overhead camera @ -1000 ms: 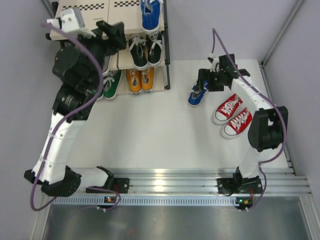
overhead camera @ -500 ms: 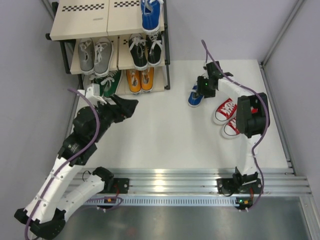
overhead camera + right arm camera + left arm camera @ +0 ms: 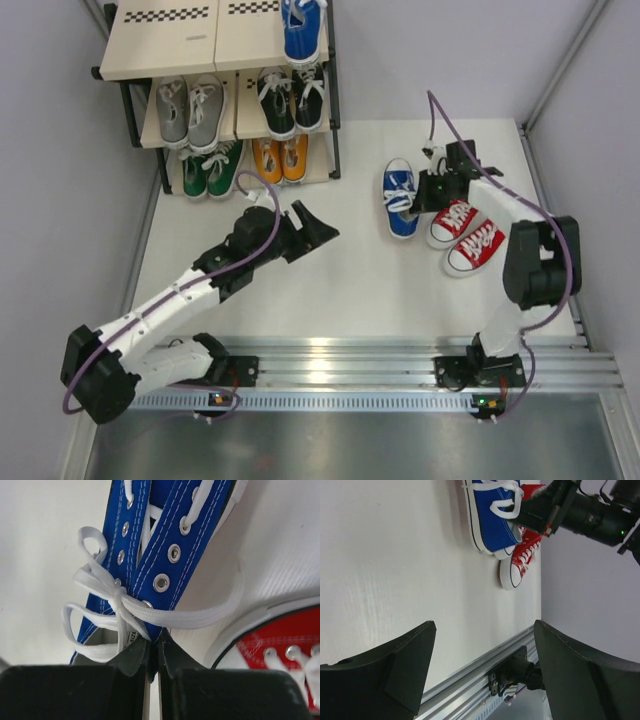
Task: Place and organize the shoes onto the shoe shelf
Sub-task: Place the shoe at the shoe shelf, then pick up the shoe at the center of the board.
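Observation:
A blue shoe (image 3: 400, 200) lies on the table, toe away from me. My right gripper (image 3: 430, 190) is shut on the upper edge of its right side wall, beside the bow (image 3: 112, 600); in the right wrist view both fingers pinch the blue canvas (image 3: 170, 540). Its mate (image 3: 300, 30) stands on the shoe shelf's (image 3: 160, 40) top board. The red pair (image 3: 465, 232) lies just right of the held shoe. My left gripper (image 3: 315, 228) hangs open over the table, nothing between its fingers (image 3: 410, 660); its camera sees the blue shoe (image 3: 492, 525) and a red shoe (image 3: 517, 565).
The middle tier holds a grey pair (image 3: 190, 110) and a black pair (image 3: 290, 100); the bottom tier holds a green pair (image 3: 210, 170) and an orange pair (image 3: 278, 160). An aluminium rail (image 3: 340, 365) runs along the near edge. Grey walls close in on both sides.
My left arm swung down from the shelf top to the middle of the table, gripper still open. My right gripper closed on the blue shoe's side, and the shoe turned straighter.

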Controlling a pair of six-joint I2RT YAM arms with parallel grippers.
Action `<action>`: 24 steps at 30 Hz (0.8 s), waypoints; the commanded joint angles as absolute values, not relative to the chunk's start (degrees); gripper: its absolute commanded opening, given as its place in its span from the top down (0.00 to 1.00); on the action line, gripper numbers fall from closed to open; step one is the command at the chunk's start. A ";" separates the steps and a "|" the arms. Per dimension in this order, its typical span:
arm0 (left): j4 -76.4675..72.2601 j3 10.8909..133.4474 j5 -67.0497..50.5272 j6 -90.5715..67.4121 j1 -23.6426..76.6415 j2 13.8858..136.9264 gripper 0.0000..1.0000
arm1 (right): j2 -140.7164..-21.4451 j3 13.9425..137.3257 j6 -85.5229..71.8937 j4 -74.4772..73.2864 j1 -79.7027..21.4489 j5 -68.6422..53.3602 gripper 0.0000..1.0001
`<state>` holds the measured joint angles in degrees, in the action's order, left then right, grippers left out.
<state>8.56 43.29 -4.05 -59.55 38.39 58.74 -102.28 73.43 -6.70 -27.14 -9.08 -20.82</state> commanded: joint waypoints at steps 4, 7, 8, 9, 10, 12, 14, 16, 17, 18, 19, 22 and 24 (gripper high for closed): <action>-10.27 45.17 -2.55 -62.06 43.32 68.01 0.14 | -79.49 63.04 4.31 -26.63 -8.35 -45.32 1.00; -12.73 46.84 -4.38 -61.00 44.82 72.32 0.13 | -73.58 58.89 1.59 -26.02 -8.87 -49.02 1.00; -13.61 47.02 -4.83 -60.91 45.69 73.12 0.12 | -72.35 58.02 0.71 -25.84 -9.14 -50.00 1.00; -14.58 47.02 -5.18 -61.08 46.05 74.43 0.12 | -70.25 57.31 0.36 -25.23 -9.66 -50.79 1.00; -16.16 46.93 -6.14 -61.00 46.49 74.88 0.12 | -69.27 56.00 0.35 -24.62 -10.71 -51.50 1.00; -19.68 47.11 -7.03 -61.08 47.46 75.76 0.12 | -67.42 54.76 -2.54 -22.95 -12.03 -51.59 1.00; -21.00 47.63 -8.69 -61.08 48.16 76.20 0.12 | -65.31 53.53 -3.86 -20.66 -14.06 -51.42 1.00; -21.09 47.73 -8.96 -60.64 48.43 75.77 0.13 | -64.60 53.09 -5.35 -18.91 -15.72 -51.15 1.00; -21.09 47.46 -8.44 -60.64 48.78 75.15 0.13 | -64.69 53.17 -5.54 -18.64 -16.08 -51.41 1.00; -21.09 47.11 -8.18 -60.73 48.87 74.80 0.16 | -64.86 53.61 -5.97 -18.37 -16.43 -51.76 1.00; -21.09 45.98 -7.74 -60.99 48.87 74.27 0.18 | -64.95 53.87 -6.24 -18.20 -17.04 -52.12 1.00; -22.15 43.95 -5.63 -61.78 48.87 72.34 0.36 | -65.04 54.93 -6.33 -17.58 -18.10 -53.26 1.00; -23.28 42.11 -4.84 -62.23 48.87 71.19 0.55 | -65.04 55.54 -5.89 -17.58 -18.81 -53.88 1.00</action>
<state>-16.78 43.75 -6.26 -61.65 48.75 74.17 -67.00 52.14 -5.63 -24.38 -17.15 -48.99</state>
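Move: The right hand already pinches the blue shoe by its collar, the shoe's middle about 4 cm left and 2 cm ahead; the left gripper waits some 16 cm back, 25 cm left and 12 cm higher. From the left hand the shoe lies about 18 cm ahead, 21 cm right and 14 cm below. The nearer red shoe is level ahead with the right hand and 10 cm to its right, the second 6 cm back and 16 cm right. Right hand carries the blue shoe about 17 cm back, up and left; left reaches right, closing around it. ##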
